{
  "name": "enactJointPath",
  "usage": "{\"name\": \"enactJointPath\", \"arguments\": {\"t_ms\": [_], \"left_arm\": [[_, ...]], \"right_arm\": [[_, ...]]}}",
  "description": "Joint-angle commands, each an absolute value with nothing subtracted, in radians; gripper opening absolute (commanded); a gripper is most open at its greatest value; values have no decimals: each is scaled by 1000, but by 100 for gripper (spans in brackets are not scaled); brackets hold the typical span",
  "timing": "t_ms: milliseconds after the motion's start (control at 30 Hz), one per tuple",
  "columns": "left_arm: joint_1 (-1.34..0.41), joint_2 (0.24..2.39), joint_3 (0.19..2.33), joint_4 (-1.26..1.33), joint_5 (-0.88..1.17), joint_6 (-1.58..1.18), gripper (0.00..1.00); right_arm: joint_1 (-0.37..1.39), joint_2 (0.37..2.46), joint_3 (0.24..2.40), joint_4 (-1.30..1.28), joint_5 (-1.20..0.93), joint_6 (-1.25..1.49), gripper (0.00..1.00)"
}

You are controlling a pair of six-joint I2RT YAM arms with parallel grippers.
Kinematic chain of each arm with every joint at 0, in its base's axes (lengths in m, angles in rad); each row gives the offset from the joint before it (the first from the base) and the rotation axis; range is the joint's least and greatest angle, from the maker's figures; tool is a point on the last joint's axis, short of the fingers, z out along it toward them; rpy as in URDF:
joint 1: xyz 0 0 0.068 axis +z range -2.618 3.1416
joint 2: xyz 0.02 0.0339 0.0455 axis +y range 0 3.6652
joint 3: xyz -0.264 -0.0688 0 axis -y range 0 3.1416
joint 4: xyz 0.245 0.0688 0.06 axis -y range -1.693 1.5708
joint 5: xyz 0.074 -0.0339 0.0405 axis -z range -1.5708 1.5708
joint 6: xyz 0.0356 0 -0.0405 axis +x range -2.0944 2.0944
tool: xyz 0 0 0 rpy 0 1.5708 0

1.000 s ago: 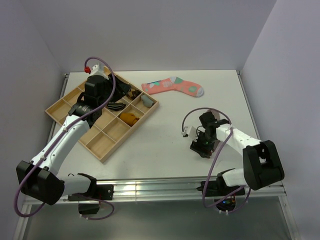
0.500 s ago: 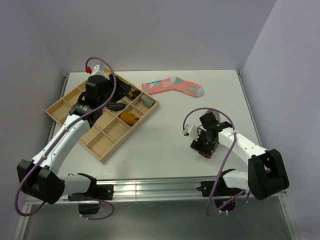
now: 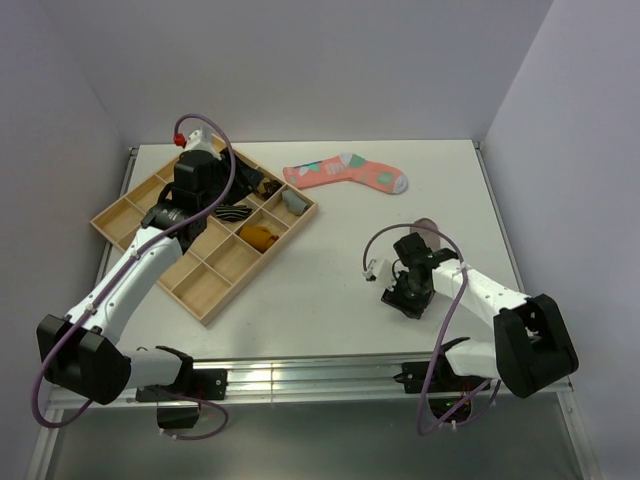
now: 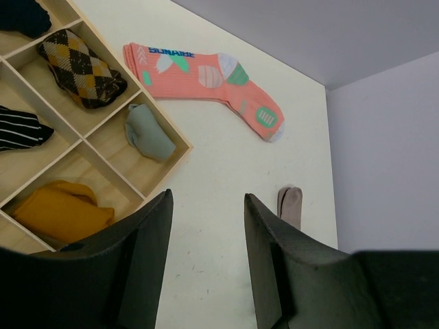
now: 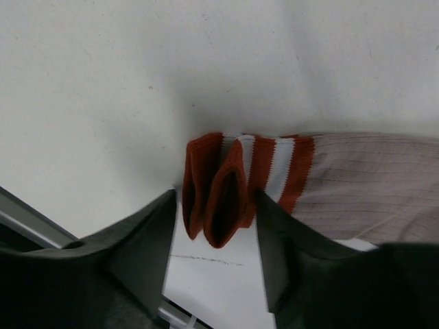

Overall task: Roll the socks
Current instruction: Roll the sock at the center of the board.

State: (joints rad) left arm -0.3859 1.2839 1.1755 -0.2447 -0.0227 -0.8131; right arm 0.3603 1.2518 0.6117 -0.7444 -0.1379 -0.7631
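The taupe-brown sock (image 5: 370, 185) lies flat on the table at the right, and its red-and-white striped cuff (image 5: 271, 168) is folded over. My right gripper (image 5: 216, 199) is open and low over it, with a finger on each side of the folded cuff. In the top view my right gripper (image 3: 405, 297) hides most of the sock, and only the toe (image 3: 423, 226) shows. The toe also shows in the left wrist view (image 4: 290, 205). My left gripper (image 4: 208, 199) is open and empty above the tray's right corner (image 3: 200, 190). The white ankle sock is out of view.
A wooden divided tray (image 3: 205, 290) at the left holds rolled socks: argyle (image 4: 82, 65), grey-green (image 4: 147, 133), mustard (image 4: 58, 209) and black-striped (image 4: 17, 127). A coral-pink sock (image 3: 345, 172) with teal patches lies at the back middle. Walls close in the back and right.
My right gripper has moved a little toward the near edge, which uncovers the taupe sock's toe behind it. The left arm has barely moved.
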Motion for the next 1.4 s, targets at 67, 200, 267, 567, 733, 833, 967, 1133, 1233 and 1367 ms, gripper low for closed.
{"name": "enactJointPath", "arguments": {"t_ms": [67, 200, 267, 567, 733, 833, 967, 1133, 1233, 1367], "left_arm": [[-390, 1284, 1193, -215, -14, -785, 51], [-390, 1287, 1192, -218, -17, -784, 51], [-390, 1289, 1189, -215, -15, -782, 51], [-390, 1301, 1183, -201, -14, -793, 51], [-390, 1307, 1183, -207, -18, -788, 51], [-390, 1308, 1187, -210, -21, -784, 51], [-388, 1295, 1190, -224, -28, -773, 51], [-382, 1269, 1181, -238, -28, -764, 51], [-376, 1249, 1170, -244, -21, -759, 51], [-367, 1226, 1163, -255, -15, -753, 51]], "right_arm": [[397, 1220, 583, -718, -80, -719, 51], [422, 1206, 566, -687, -31, -696, 48], [429, 1206, 563, -672, -17, -690, 48], [462, 1327, 647, -624, -35, -684, 37], [520, 1431, 733, -611, -58, -675, 35], [572, 1485, 782, -598, -55, -655, 35], [679, 1555, 830, -588, -55, -624, 34], [753, 1611, 861, -580, -77, -600, 33], [794, 1615, 859, -575, -75, -594, 33], [810, 1598, 868, -616, -104, -589, 33]]}}
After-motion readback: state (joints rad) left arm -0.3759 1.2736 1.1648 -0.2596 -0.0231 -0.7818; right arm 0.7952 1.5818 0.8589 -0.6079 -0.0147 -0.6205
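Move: The sock's striped cuff already lies between the open fingers of my right hand, right at the hand point; the toe is some 16 cm ahead and 4 cm to the right. The pink sock lies about 28 cm ahead and 13 cm left of my right hand, the mustard sock in the tray 14 cm ahead and 32 cm left. From my left hand the cuff is about 20 cm back, 30 cm right and 28 cm below. I close my right fingers from either side until they pinch the red-striped cuff, staying almost in place with a slight wrist tilt. Then, keeping low over the board, I drag the sock by the cuff about 12 cm to the left towards the middle, swinging some 4 cm forward first and easing back a touch, while the hand turns about 15 degrees counter-clockwise. ##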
